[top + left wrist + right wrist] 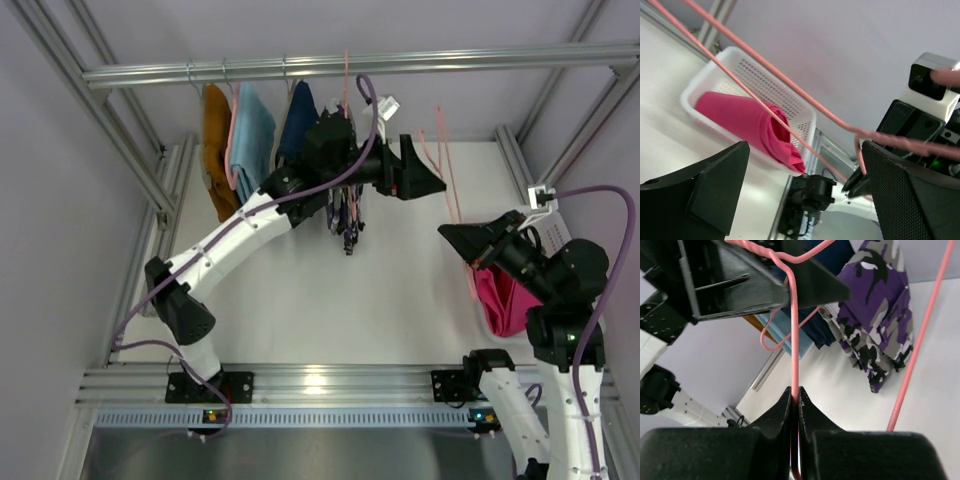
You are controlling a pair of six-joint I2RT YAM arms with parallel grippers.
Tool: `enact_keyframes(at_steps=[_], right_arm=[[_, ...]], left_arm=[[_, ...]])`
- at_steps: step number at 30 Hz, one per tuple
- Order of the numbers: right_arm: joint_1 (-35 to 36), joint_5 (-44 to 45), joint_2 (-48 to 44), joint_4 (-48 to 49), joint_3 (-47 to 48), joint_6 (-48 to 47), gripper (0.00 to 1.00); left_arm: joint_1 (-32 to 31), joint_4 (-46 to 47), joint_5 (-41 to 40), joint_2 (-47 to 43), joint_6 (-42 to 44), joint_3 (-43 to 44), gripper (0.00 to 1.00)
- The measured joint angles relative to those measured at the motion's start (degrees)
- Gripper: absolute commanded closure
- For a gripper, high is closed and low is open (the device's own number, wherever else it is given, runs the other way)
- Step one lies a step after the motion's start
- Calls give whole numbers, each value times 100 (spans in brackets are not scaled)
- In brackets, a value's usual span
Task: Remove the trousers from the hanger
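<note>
An empty pink wire hanger (pixel 450 180) hangs slanted between my two grippers. My right gripper (pixel 795 396) is shut on one of its wires (pixel 794 340); from above the same gripper (pixel 455 235) shows at the right. Up by the hanger's hook, my left gripper (pixel 435 180) stands open, and the wire (pixel 790 90) crosses in front of its fingers (pixel 715 190) untouched. The magenta-pink trousers (pixel 750 125) lie folded in a white basket (pixel 755 70). The purple, white and dark patterned trousers (pixel 880 330) (pixel 348 215) hang from the rail behind the left arm.
Orange (pixel 215 150), light blue (pixel 255 140) and navy (pixel 298 125) garments hang from the metal rail (pixel 450 62) at the back left. Aluminium frame posts border the white table on both sides. The basket sits at the right edge beside the right arm.
</note>
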Motion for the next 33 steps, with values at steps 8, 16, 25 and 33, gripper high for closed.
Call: enact_keyframes(at_steps=[8,16,25,33], right_arm=[[-13,538,-35,-614,334,-127,100],[-262,870,280,-796,669,-66,100],[-1314,452,1558,-358,1670,627,100],[-2413,-564,2900,623,2057,1569,100]], left_arm=[[85,-240,-96,-1097,953,-479,1],[188,-315,-81,-1725,1596,-903,1],[201,-452,-264,-2004,2074,-944,1],[205,-573,-444,-2116,2297,-918,1]])
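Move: The bare pink hanger is already pinched near its lower near corner by the right hand; the free stretch of rail it goes to lies about 26 cm ahead, 10 cm right and 15 cm above that hand. The white bin with the magenta trousers is some 21 cm right, 5 cm ahead and 36 cm below it. From the empty left hand the camouflage trousers hang about 15 cm left, 12 cm ahead and 10 cm lower. The pink hanger stays pinched in the right fingers, drifting a little rightward before being carried forward, right and up, some 18 cm in all, hook end towards the rail, with the hand turning clockwise and tilting. Already wide open, the left hand backs away from it, moving left and up about 12 cm while its wrist tilts some 25 degrees. ##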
